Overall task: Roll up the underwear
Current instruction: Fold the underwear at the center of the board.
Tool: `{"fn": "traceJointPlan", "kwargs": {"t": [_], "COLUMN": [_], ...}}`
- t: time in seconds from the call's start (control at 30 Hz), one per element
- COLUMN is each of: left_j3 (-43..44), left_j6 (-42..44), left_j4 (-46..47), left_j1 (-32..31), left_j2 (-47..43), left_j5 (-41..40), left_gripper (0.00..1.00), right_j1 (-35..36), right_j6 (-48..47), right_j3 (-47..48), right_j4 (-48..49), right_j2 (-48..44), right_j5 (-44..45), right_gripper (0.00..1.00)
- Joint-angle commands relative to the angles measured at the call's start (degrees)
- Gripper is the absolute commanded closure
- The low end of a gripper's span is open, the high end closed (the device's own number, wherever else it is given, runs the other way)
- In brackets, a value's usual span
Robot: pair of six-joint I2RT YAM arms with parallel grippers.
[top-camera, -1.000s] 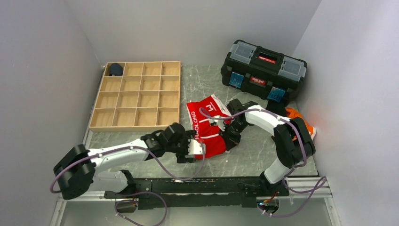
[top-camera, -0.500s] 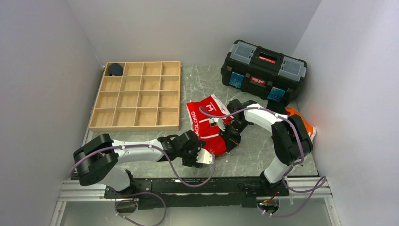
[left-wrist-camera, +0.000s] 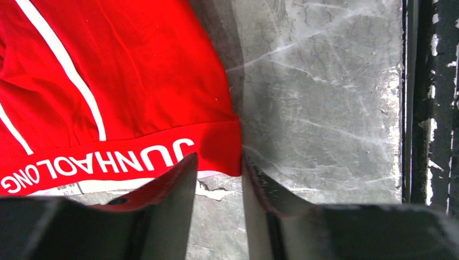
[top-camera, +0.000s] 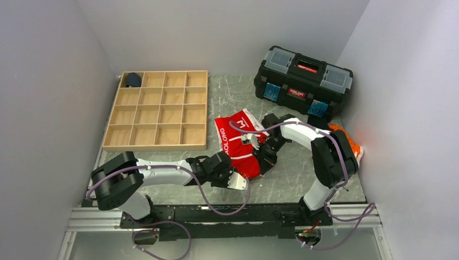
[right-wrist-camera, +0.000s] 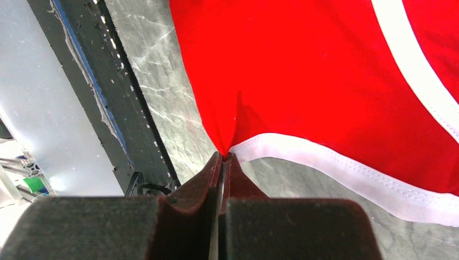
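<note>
The underwear (top-camera: 238, 142) is bright red with white trim and white lettering on its waistband, and lies partly spread on the grey table. My left gripper (top-camera: 236, 181) is at its near corner. In the left wrist view the waistband corner (left-wrist-camera: 219, 149) sits between the tips of the left gripper (left-wrist-camera: 219, 160), whose jaws still stand apart with a gap. My right gripper (top-camera: 265, 158) is at the garment's right edge. In the right wrist view the right gripper (right-wrist-camera: 223, 156) is shut on a pinch of the underwear (right-wrist-camera: 325, 70) beside the white hem (right-wrist-camera: 335, 162).
A wooden compartment tray (top-camera: 157, 108) stands at the back left with a dark navy bundle (top-camera: 132, 80) in its far-left cell. A black toolbox (top-camera: 303, 81) stands at the back right. An orange cloth (top-camera: 346, 138) lies behind the right arm. A dark rail (left-wrist-camera: 433, 108) borders the near edge.
My left arm has come down to the underwear's waistband corner, and its jaws have narrowed around it. The right gripper has stayed shut on the fabric.
</note>
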Motion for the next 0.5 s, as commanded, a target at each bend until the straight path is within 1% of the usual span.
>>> {"fn": "traceJointPlan", "kwargs": {"t": [0.0, 0.07, 0.23, 0.27, 0.47], "left_j3": [1.8, 1.7, 1.8, 2.1, 5.4], "left_j6": [0.8, 0.6, -0.4, -0.5, -1.4], "left_j4": [-0.3, -0.7, -2.3, -3.2, -12.7], "left_j1": [-0.5, -0.5, -0.6, -0.7, -2.2], "left_j2": [1.6, 2.0, 1.8, 1.6, 0.9], "left_j5": [0.1, 0.3, 1.7, 2.2, 5.7], "left_gripper": [0.67, 0.78, 0.98, 1.00, 1.00], "right_j1": [-0.3, -0.3, -0.3, -0.3, 0.3], "right_j6": [-1.3, -1.2, -1.5, -1.8, -3.9], "right_j3": [1.6, 1.3, 0.5, 0.3, -0.3], "right_j4": [-0.7, -0.5, -0.4, -0.9, -5.2], "right_j2": [-0.3, -0.7, -1.9, -2.1, -5.0], "right_j5": [-2.1, -2.3, -2.6, -2.5, -2.1], "right_gripper": [1.00, 1.00, 1.00, 1.00, 1.00]}}
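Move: Just below the left hand's half-open fingers, about 1 cm back and 1 cm down, lies the underwear's near waistband corner. From that hand, the near hem corner, still pinched in the right hand, is some 13 cm right and 2 cm farther out; the underwear's middle is about 13 cm ahead and 6 cm right. From the right hand, the waistband corner lies roughly 13 cm left, 3 cm back and 4 cm below. Sinking barely half a centimetre, the left hand shuts its half-open fingers fully and pinches the near corner of the waistband, then starts drawing back towards the table's near edge, about 1 cm, with only a few degrees of wrist turn. The right hand stays in place and keeps its pinch on the hem corner, starting up by about half a centimetre only at the very end. ##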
